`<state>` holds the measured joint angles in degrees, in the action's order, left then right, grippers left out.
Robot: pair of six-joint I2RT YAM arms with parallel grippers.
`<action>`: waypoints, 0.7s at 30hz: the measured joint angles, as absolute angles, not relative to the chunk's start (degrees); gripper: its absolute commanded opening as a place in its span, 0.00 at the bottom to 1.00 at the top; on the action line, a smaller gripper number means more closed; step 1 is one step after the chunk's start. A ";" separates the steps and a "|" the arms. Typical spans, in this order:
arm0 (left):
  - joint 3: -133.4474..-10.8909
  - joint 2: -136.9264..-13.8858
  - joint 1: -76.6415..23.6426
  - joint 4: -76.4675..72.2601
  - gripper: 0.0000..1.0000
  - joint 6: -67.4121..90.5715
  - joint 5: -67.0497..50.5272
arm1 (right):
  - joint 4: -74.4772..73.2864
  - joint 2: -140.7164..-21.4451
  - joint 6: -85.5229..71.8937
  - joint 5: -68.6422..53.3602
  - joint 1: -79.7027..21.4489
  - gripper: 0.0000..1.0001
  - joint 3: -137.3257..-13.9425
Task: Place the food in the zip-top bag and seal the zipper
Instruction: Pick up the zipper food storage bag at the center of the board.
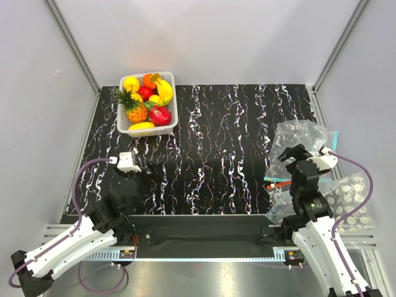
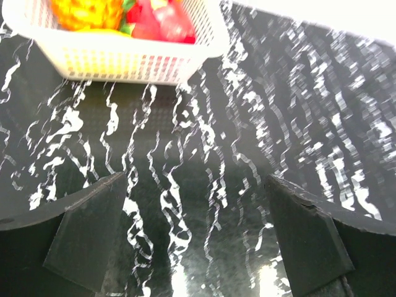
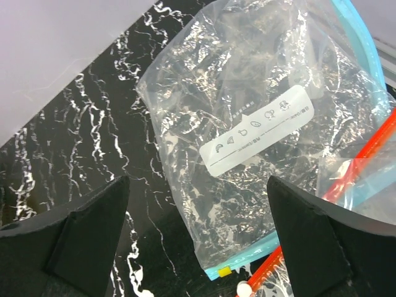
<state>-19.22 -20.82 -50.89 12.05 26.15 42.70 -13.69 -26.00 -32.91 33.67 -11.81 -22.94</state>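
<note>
The food lies in a white basket (image 1: pixel 171 105) at the back left: a pineapple (image 1: pixel 133 109) with a green crown, a round orange fruit (image 1: pixel 150 79) and a yellow mango-like fruit (image 1: pixel 141 125). The pineapple (image 2: pixel 86 12) also shows in the left wrist view. The clear zip-top bag (image 1: pixel 301 137) lies flat at the right. Its teal zipper strip (image 3: pixel 247 262) carries a small yellow slider. My left gripper (image 1: pixel 150 171) is open and empty, high over the table, short of the basket (image 2: pixel 124 59). My right gripper (image 3: pixel 198 247) is open and empty well above the bag (image 3: pixel 247 117).
Red fruits (image 1: pixel 160 115) and a banana (image 1: pixel 164 90) share the basket. A second clear bag (image 1: pixel 348 198) with a red-orange strip (image 3: pixel 362 164) lies partly over the zip-top bag's near right corner. Grey walls enclose the black marbled table (image 1: pixel 216 142).
</note>
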 measured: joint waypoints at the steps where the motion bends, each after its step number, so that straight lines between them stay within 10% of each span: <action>1: -19.22 -19.86 -50.89 11.64 0.99 25.82 42.41 | -13.76 -26.30 -32.93 34.00 -11.81 1.00 -22.96; 21: -19.16 -28.27 -50.96 8.82 0.99 22.39 32.49 | -21.45 -77.54 -29.85 33.56 -11.77 0.92 -44.56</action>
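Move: The zip-top bag's middle lies about 8 cm ahead of the open right hand, 5 cm to its right and 16 cm below. At table height, the red strip lies some 4 cm back from that hand, level sideways; the patterned bag is about 9 cm back and 21 cm right. From the left hand, the zip-top bag is roughly 11 cm ahead and 50 cm right. The right hand, open, dives 10 cm down and 6 forward towards the bag, tipping 40 degrees; left drifts right, down. ##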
